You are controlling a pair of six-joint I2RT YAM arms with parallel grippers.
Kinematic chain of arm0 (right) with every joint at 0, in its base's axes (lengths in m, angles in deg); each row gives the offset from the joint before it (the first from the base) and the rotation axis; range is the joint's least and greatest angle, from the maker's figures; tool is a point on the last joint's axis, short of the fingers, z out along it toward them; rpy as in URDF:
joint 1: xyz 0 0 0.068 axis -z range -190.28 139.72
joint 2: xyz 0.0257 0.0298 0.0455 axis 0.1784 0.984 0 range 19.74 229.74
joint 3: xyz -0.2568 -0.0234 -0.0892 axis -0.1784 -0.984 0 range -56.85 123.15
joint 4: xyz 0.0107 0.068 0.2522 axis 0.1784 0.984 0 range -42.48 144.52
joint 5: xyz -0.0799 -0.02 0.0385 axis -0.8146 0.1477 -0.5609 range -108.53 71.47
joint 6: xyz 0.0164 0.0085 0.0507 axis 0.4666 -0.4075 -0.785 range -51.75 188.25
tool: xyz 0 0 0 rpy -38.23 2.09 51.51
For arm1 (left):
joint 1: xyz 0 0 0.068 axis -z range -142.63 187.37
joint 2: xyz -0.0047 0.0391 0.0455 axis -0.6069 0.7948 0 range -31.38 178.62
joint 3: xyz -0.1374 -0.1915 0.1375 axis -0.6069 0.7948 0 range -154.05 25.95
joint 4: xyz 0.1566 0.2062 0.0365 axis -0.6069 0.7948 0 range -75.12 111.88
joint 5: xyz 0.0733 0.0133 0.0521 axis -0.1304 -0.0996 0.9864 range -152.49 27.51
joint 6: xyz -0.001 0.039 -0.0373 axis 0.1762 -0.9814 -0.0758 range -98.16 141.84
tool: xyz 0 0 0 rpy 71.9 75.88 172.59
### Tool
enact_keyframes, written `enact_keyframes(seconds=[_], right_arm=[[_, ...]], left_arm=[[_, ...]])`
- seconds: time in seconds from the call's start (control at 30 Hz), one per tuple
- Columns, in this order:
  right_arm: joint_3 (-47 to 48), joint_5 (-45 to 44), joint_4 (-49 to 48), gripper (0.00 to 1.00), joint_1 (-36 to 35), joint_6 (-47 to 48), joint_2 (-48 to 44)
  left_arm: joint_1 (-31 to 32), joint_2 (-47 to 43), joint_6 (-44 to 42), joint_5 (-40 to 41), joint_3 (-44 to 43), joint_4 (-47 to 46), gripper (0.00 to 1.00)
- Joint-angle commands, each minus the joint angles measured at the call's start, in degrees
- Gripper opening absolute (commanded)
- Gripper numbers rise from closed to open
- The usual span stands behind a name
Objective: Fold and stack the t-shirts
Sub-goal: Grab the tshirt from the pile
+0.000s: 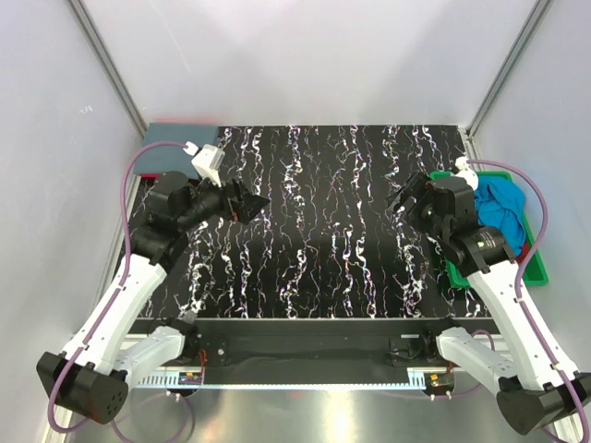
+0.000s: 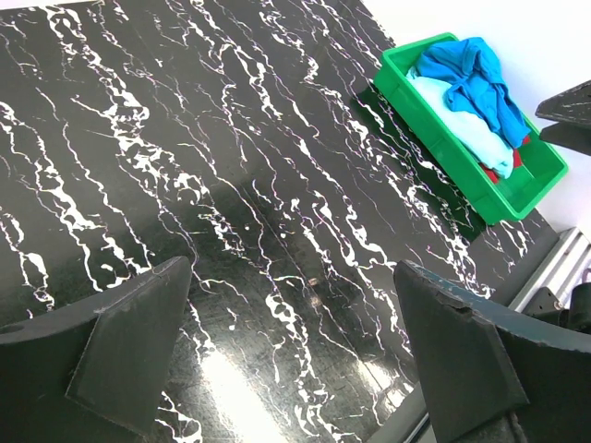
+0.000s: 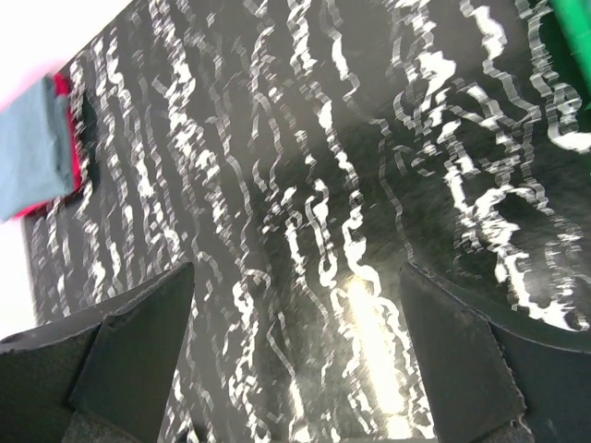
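A bright turquoise-blue t-shirt [image 1: 499, 205] lies crumpled in the green tray [image 1: 540, 268] at the table's right edge. In the left wrist view the turquoise shirt [image 2: 476, 78] tops a light aqua one [image 2: 452, 115], and a bit of red cloth [image 2: 503, 171] shows under them. A folded slate grey-blue shirt [image 1: 180, 132] rests at the back left corner, and the right wrist view shows this grey-blue shirt [image 3: 32, 152] with a red edge [image 3: 63, 88] beneath it. My left gripper [image 1: 254, 201] [image 2: 294, 277] hovers open over the left of the mat. My right gripper [image 1: 399, 198] [image 3: 297, 277] hangs open beside the tray, holding nothing.
The black, white-veined mat [image 1: 323, 231] covers the table. White walls and metal posts close in the back and sides. A corner of the tray [image 3: 572, 28] shows in the right wrist view, and the right arm's dark fingers [image 2: 568, 111] reach into the left wrist view.
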Motion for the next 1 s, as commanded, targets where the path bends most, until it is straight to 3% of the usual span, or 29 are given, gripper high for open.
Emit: enact_keyframes(seconds=[0.0,0.1,0.2,0.3,0.5,0.57,0.73,0.87,0.97], right_arm=[[3.23,-6.39,-1.48,1.00,0.15,0.89,0.35],[6.74,-13.14,0.18,1.00,0.15,1.51,2.11],[9.12,-25.86,0.54,1.00,0.24,1.07,5.35],[12.02,-31.08,0.89,1.00,2.07,3.52,10.97],[17.74,-30.31,-1.11,1.00,13.31,11.00,20.38],[17.57,-27.59,-1.65,1.00,20.78,10.65,23.36],[16.95,-29.52,-2.80,1.00,29.40,8.90,31.19],[16.77,-22.32,-10.08,0.99,37.75,9.32,40.66],[19.93,-18.36,-15.01,0.96,39.96,11.78,47.96]], left_arm=[[0.13,-1.94,-0.87,1.78,0.49,-2.73,0.99],[0.13,-2.81,-0.52,4.07,0.49,-1.94,0.99],[0.13,-3.35,-0.17,4.52,0.76,-2.03,0.99],[0.05,-3.17,-0.17,2.67,0.67,-2.73,0.99],[0.05,-2.73,0.27,-0.58,1.28,-4.57,0.93],[0.05,-2.21,0.62,-1.20,1.46,-5.02,0.93],[0.04,-2.12,0.63,-0.67,1.63,-4.93,0.96],[0.05,-1.42,0.63,-0.93,1.64,-4.93,0.97],[0.05,-0.19,0.63,-1.02,1.72,-4.93,0.97]])
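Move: The blue t-shirt on the pile lies about 28 cm to the right of the right hand, some 9 cm farther ahead and roughly 20 cm below it. The pale-blue t-shirt shows beside it, about 21 cm to the right of that hand and 5 cm ahead. The green bin around both is centred some 25 cm right and 4 cm ahead. From the left hand, the blue t-shirt is about 57 cm to the right and 8 cm ahead. Heading for the blue t-shirt, the empty right hand sweeps about 30 cm to the right across the green bin's near side, drifting some 9 cm forward. It first rises 3 to 4 cm, then dives to about 10 cm below its starting height, turning some 50 degrees clockwise and tipping its wide-open fingers down at the cloth. The fingers have not closed. ##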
